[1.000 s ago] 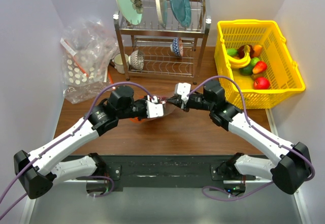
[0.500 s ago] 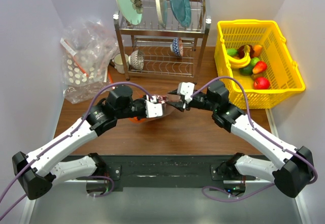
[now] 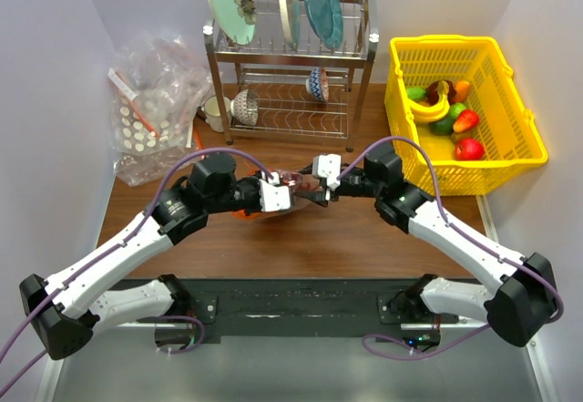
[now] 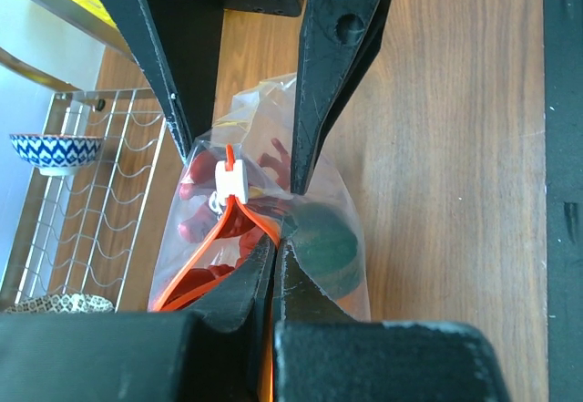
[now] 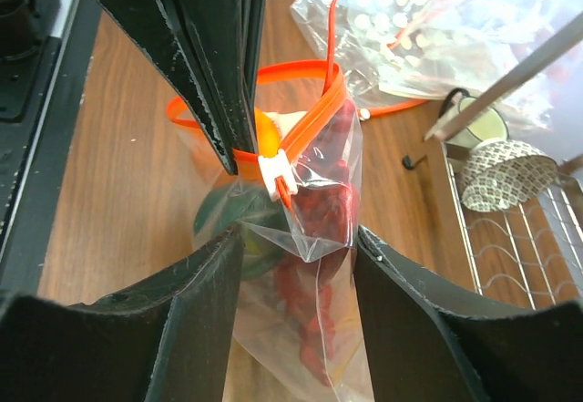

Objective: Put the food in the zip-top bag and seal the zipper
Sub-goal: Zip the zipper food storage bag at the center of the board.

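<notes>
The clear zip-top bag [image 5: 314, 238] hangs upright between both grippers above the wooden table. Inside it are the red lobster [image 5: 321, 203], the dark green fruit [image 4: 321, 249] and a bit of the orange [image 5: 266, 128]. The zipper [image 5: 305, 121] is an orange strip along the top, with a white slider [image 4: 230, 181] on it. My left gripper [image 4: 276, 240] is shut on the zipper strip at one end. My right gripper [image 5: 299, 249] is open, its fingers [image 5: 187, 315] on either side of the bag's folded corner below the slider, not pinching it.
A dish rack [image 3: 291, 83] with plates and bowls stands behind the bag. A yellow basket [image 3: 524, 142] with toy fruit is at the right. A heap of dotted clear bags [image 3: 150, 106] and a mug [image 3: 214, 110] lie at the back left.
My right gripper has opened and let go of the bag's end, then shifted slightly sideways toward the bag. The left gripper has stayed shut on the zipper strip.
</notes>
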Available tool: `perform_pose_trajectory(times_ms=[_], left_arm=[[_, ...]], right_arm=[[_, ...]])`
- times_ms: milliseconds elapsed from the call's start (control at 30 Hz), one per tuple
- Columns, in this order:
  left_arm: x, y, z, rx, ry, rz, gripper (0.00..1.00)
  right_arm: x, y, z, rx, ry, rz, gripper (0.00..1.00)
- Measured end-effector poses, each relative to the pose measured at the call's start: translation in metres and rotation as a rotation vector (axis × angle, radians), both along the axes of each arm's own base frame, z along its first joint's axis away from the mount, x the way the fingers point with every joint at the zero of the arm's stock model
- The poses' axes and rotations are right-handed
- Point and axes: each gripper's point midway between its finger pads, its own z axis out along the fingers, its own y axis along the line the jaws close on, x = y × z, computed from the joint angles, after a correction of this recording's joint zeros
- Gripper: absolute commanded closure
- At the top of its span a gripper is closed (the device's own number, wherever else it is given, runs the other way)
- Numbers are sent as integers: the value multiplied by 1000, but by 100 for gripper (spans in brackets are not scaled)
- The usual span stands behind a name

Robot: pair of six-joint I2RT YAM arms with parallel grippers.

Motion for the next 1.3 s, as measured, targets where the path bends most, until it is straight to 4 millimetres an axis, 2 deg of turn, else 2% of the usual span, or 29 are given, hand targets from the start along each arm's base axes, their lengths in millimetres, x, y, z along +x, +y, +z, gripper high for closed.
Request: perform_pose_trajectory(times_ms=[67,133,167,200,233,500,800,1000,1033,1133,1300], left_arm=[[-1,1,-1,4,4,0,100],[-1,1,-2,7,7,0,100],[-1,1,-2,8,8,0,100],[-2,1,-3,9,10,-2,100],[-2,1,-4,12,14,-3,100],[-2,2,-5,20,17,3,100],[-1,5,5,-2,-11,20,74],[-2,10,27,-49,-56,41,57],[-2,11,33,-60,-67,45,51],[-3,13,51,-95,-95,50,43],[-6,10,72,-130,-119,28,43]], right_arm=[[-1,1,-1,-3,2,10,55],[-2,1,-1,-2,1,15,68],[-2,1,0,-1,-1,19,75],[-3,1,0,-1,-1,20,94],[-2,1,0,-1,-3,21,100],[-1,1,2,3,26,2,100],[-2,0,7,57,129,-53,100],[-2,3,4,73,235,-76,100],[-2,3,3,75,248,-81,100],[0,3,3,81,272,-96,100],[1,4,0,82,306,-105,100]])
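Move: The zipper bag's corner lies between the right hand's open fingers, about 1 cm to the left of the hand point. The white slider is 2 cm left and 1 cm nearer the base. The avocado in the bag sits roughly 8 cm below the right hand and 4 cm back, and the dish rack's middle some 25 cm ahead and 3 cm left. From the left hand, shut on the orange zipper, the slider is about 3 cm right and 1 cm ahead. The right hand, all but staying in place, closes its fingers and pinches the film at the bag's corner right beside the white slider, keeps that hold, and then rolls some 20 degrees about the line of its fingers, its upper side going forward. Only once this pinch is made does the left hand open a little over halfway, let go of the orange zipper and rise about 7 cm, faster towards the end, up and away from the slider with its fingertips tilting slightly upwards. ##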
